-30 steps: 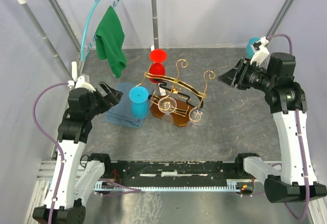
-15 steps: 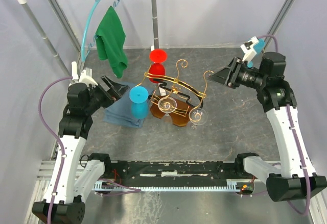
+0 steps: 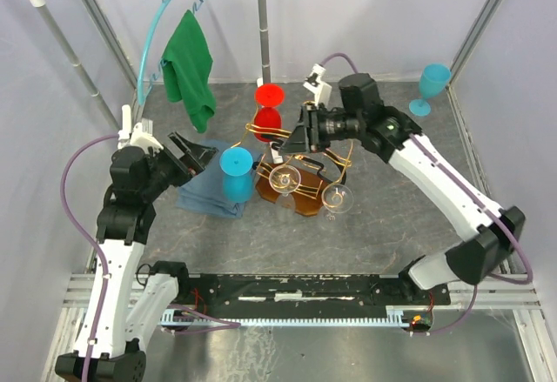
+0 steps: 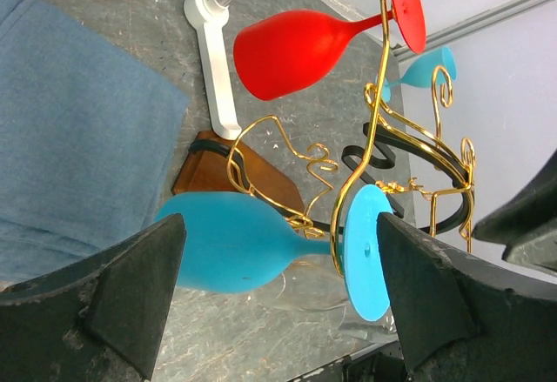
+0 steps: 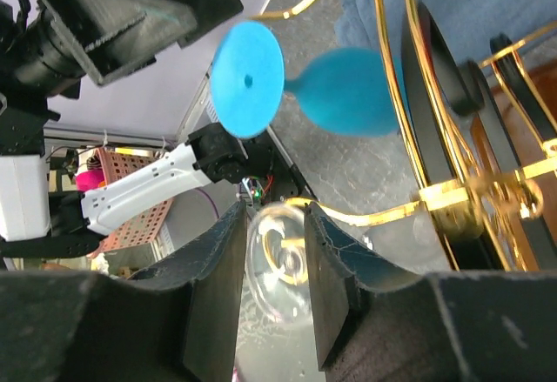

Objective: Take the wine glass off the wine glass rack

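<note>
The wine glass rack (image 3: pixel 306 149) is gold wire with black bars on a brown base (image 3: pixel 300 201), mid-table. Hanging from it are a clear wine glass (image 3: pixel 285 177), a second clear one (image 3: pixel 336 197), a blue one (image 3: pixel 237 171) and a red one (image 3: pixel 268 108). My right gripper (image 3: pixel 291 141) reaches into the rack from behind. In the right wrist view its fingers (image 5: pixel 218 286) stand narrowly apart, open, with the clear wine glass (image 5: pixel 278 260) beyond the gap, not between them. My left gripper (image 3: pixel 196 151) is wide open just left of the blue glass (image 4: pixel 235 243), apart from it.
A tall white clothes rail (image 3: pixel 261 25) at the back carries a green cloth (image 3: pixel 191 64) and a blue hanger (image 3: pixel 161 34). A folded blue cloth (image 3: pixel 207 192) lies under the blue glass. Another blue glass (image 3: pixel 432 82) stands upright at the back right.
My right arm swung from the far right across to the rack and its jaws narrowed with no glass between them. The left gripper barely moved and stayed open.
</note>
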{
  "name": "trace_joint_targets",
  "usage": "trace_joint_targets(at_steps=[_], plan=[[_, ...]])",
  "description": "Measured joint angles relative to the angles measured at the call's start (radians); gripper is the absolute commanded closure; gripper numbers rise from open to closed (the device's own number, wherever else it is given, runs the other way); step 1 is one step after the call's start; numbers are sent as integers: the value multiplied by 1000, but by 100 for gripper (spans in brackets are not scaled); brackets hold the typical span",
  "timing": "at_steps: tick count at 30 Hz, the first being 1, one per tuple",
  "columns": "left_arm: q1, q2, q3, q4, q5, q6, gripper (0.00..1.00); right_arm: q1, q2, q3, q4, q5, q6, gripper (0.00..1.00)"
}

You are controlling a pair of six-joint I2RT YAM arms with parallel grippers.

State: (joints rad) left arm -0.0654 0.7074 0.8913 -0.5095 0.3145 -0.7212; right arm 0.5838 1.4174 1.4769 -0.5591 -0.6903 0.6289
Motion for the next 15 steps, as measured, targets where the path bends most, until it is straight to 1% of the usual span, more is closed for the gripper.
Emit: trace_joint_targets(at_steps=[4, 7, 15], plan=[[0, -6, 0, -16, -3, 0, 2, 53, 114, 112, -7, 21, -18, 59], [0, -8, 0, -24, -9, 0, 2, 80, 174, 161, -9, 29, -26, 59], [0, -10, 3, -37, -26, 1, 1, 110, 268, 219, -25, 39, -33, 59]])
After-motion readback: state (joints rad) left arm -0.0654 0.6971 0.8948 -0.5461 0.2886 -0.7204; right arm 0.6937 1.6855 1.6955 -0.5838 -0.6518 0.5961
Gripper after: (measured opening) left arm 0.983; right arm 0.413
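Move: The hanging blue wine glass lies about 10 cm to the right hand's left, 1 cm back and 8 cm lower, with its foot uppermost. The red glass is some 11 cm ahead and 3 cm left of the right hand, and the nearer clear glass about 6 cm back with no sideways offset, both roughly 9 cm below. From the left hand, the blue glass is about 7 cm right, 1 cm back and 4 cm lower. The blue glass's upturned foot is what the right hand closes in on, travelling across the top of the rack about 6.5 cm left, with a lesser drift forward and a sink of some 2.5 cm that comes mostly late as it slows. The fingers stay partly open, pointing left and slightly down, the wrist barely turning; they end just short of the foot. ##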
